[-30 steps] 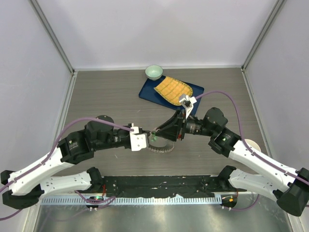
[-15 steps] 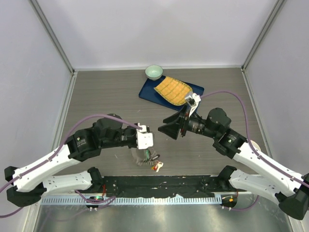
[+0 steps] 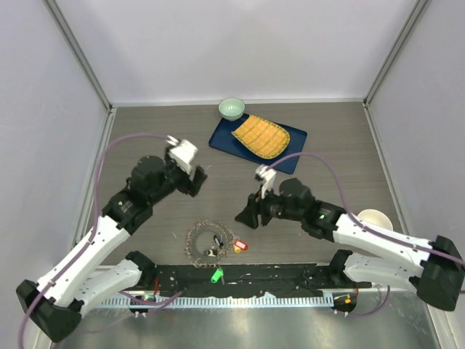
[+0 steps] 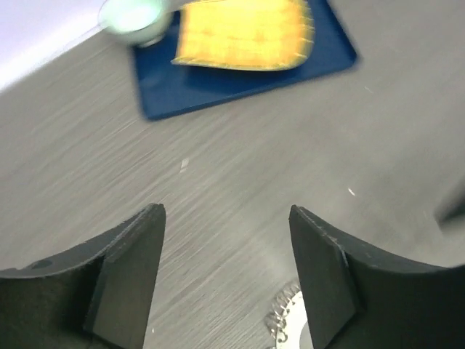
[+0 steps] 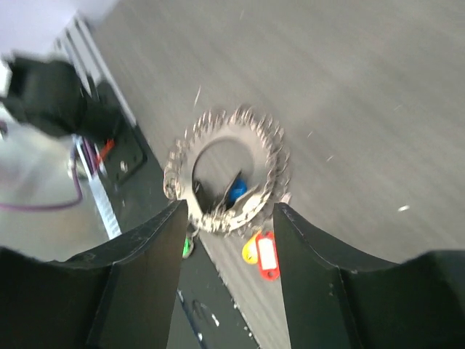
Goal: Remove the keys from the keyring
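Observation:
The keyring (image 3: 209,243) lies flat on the table near the front edge, fringed with small silvery rings (image 5: 270,149). A blue-headed key (image 5: 236,190) sits inside the ring. Red (image 5: 267,254) and yellow (image 5: 251,249) tagged keys lie just beside it, and a green one (image 3: 216,275) rests on the black base plate. My right gripper (image 3: 245,217) hovers open just right of the ring, which shows between its fingers (image 5: 145,254) in the right wrist view. My left gripper (image 3: 195,179) is open, raised well behind the ring; only the ring's edge (image 4: 287,320) shows in its view.
A blue mat (image 3: 290,149) with a yellow cloth (image 3: 260,136) lies at the back centre, a small green bowl (image 3: 232,108) behind it. A white cup (image 3: 374,218) stands at the right by my right arm. Grey walls enclose the table.
My left gripper opened, let go of the keyring and swung back and left. The ring dropped flat onto the table near the front. My right gripper moved down.

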Robot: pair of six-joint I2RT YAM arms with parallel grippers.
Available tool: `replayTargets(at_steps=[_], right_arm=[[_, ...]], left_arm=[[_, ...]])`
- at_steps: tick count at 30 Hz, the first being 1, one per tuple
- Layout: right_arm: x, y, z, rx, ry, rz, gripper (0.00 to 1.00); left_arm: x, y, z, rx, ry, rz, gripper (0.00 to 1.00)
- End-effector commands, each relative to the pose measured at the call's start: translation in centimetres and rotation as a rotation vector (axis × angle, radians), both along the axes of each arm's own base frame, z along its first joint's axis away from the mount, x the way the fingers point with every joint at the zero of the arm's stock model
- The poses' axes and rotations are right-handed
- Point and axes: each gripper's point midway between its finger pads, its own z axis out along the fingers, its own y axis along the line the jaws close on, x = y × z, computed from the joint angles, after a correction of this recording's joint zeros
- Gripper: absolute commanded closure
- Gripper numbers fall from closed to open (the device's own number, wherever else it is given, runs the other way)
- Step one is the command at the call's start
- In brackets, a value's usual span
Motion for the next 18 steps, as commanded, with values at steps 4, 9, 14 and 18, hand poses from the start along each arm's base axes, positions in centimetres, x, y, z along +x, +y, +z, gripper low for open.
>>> replayTargets(at_steps=[4,9,14,18], right_arm=[[-8.9,6.3,-4.9,-0.183,-0.183,0.412,0.42],[-11.7,7.5,-7.5,-0.266,-0.199,0.546,0.41],[-11.7,8.8,-10.5,-0.373,-0.247,0.536,0.43],[-10.8,10.5,-11.5,-0.41,-0.212,0.453,0.46]], left_arm=[[6.8,6.4,2.2,-0.436,0.178,0.504,0.17],[8.0,11.6,-1.2,-0.482,0.27,0.794,0.15],[7.7,14.6,-2.5,-0.469,0.225,0.916,0.15],[7.4,16.0,-3.0,-0.46,0.2,0.978,0.15]])
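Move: The green tag, hanging off the ring's near side over the black strip, lies about 15 cm back, 7 cm left and 18 cm below the right hand. The ring's middle is some 6 cm back and 9 cm left of that hand; the red tag is about 6 cm straight back of it, both 18 cm lower. From the left hand, the green tag lies roughly 22 cm back, 4 cm right and 23 cm down. Down and back, with a lesser drift left, the right hand sweeps some 13 cm each way from above the ring towards the green tag, tipping its fingers steeper and swinging counter-clockwise, half open throughout. Meanwhile the empty left hand withdraws left and forward, sinking slightly, turns about 50 degrees counter-clockwise and opens wider. ##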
